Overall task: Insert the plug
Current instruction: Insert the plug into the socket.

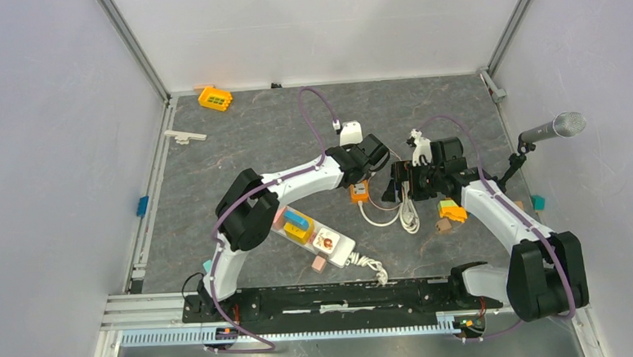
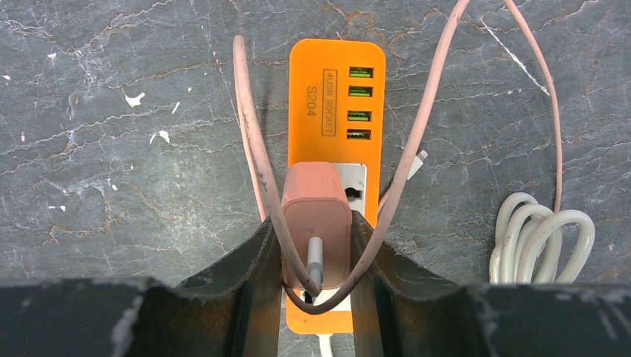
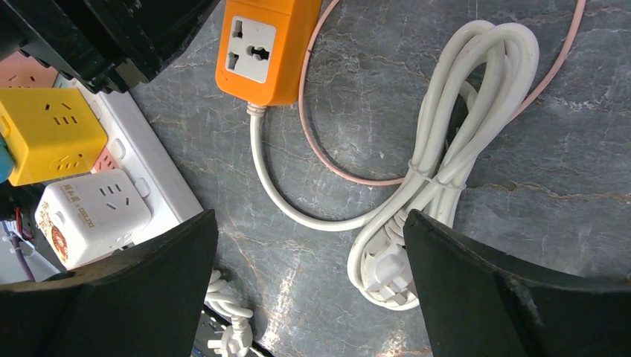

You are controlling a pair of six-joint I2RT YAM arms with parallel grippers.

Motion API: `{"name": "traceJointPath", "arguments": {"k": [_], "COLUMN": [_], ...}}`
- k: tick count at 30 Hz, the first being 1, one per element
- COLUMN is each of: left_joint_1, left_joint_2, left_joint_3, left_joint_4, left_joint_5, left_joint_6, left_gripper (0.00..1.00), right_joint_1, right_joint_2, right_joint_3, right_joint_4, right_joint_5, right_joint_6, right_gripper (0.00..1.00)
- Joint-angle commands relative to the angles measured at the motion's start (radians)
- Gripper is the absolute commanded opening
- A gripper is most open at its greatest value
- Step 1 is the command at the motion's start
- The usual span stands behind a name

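A pink plug (image 2: 316, 212) stands upright on the white socket panel of the orange power strip (image 2: 336, 97), and my left gripper (image 2: 315, 227) is shut on its two sides. How deep its pins sit is hidden. A pink cable (image 2: 249, 126) loops out of its back and around the strip. From above, the left gripper (image 1: 367, 161) is over the strip (image 1: 359, 193). My right gripper (image 3: 306, 223) hangs open just right of it (image 1: 407, 182), with nothing between its fingers. It is above the strip's coiled white cord (image 3: 446, 134).
A white power strip (image 1: 325, 242) carrying yellow (image 3: 48, 130) and white (image 3: 89, 216) cube adapters lies near the front. A white adapter (image 1: 350, 132), an orange block (image 1: 214, 98), a microphone (image 1: 552, 128) and small blocks (image 1: 452, 214) lie around.
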Motion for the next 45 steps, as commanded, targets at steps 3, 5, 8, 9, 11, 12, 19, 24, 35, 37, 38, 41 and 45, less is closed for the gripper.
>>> {"name": "traceJointPath", "arguments": {"k": [3,5,8,9,11,12,19,24,35,37,38,41,45], "left_joint_1": [-0.056,-0.057,-0.057,-0.057,-0.058,-0.058,-0.061,-0.06,-0.06,-0.057,-0.058,-0.056,-0.055], "left_joint_2": [0.196,0.195,0.213,0.221,0.238,0.252,0.306,0.308,0.239,0.209,0.195,0.148,0.086], "left_joint_3": [-0.141,-0.139,-0.129,-0.126,-0.111,-0.094,-0.029,-0.024,-0.026,-0.019,-0.017,-0.006,0.018], "left_joint_4": [-0.193,-0.193,-0.196,-0.196,-0.2,-0.219,-0.291,-0.29,-0.271,-0.27,-0.27,-0.27,-0.26], "left_joint_5": [0.296,0.292,0.307,0.317,0.331,0.333,0.343,0.343,0.282,0.261,0.251,0.217,0.18], "left_joint_6": [-0.042,-0.034,-0.022,-0.016,-0.007,-0.002,0.004,0.003,0.04,0.048,0.053,0.055,0.058], "left_gripper": [0.15,0.15,0.15,0.15,0.12,0.1,0.02,0.05,0.32,0.43,0.47,0.58,0.75], "right_joint_1": [-0.005,-0.004,-0.003,-0.005,-0.003,-0.004,-0.003,-0.004,-0.005,-0.005,-0.005,-0.006,-0.01], "right_joint_2": [-0.031,-0.031,-0.035,-0.033,-0.033,-0.033,-0.026,-0.02,-0.003,0.002,0.003,0.005,0.004], "right_joint_3": [0.02,0.024,0.022,0.022,0.021,0.021,0.033,0.049,0.068,0.074,0.077,0.094,0.145], "right_joint_4": [0.039,0.042,0.046,0.047,0.044,0.046,0.036,0.03,0.033,0.035,0.034,0.027,-0.011], "right_joint_5": [0.01,0.014,0.015,0.016,0.016,0.017,0.018,0.026,0.027,0.027,0.027,0.029,0.037], "right_joint_6": [0.024,0.026,0.033,0.033,0.034,0.033,0.025,0.017,0.018,0.02,0.02,0.022,0.013], "right_gripper": [0.98,0.98,0.98,0.98,0.98,0.98,0.98,0.98,0.98,0.98,0.98,0.98,0.98]}}
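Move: Under the left hand, which still holds the pink plug on the orange socket, the outlet nearest the USB ports lies straight below, about 3 cm down. The charging-cable tip lies some 4 cm to the right and 1 cm ahead; the white cable bundle is about 10 cm to the right and 9 cm back, and the white power strip 13 cm to the left and 13 cm back. From the open right hand the outlet is about 11 cm left, 7 cm ahead and 7 cm lower. Bearing down on the pink plug, the left hand sinks and edges forward a little under 1 cm with a slight roll, and holds there. Then its fingers open, the left finger coming clear of the plug, as the hand shifts back roughly 2 cm and 1 cm to the right. The empty right hand, still wide open, rises and drifts forward about 1.5 cm each. ##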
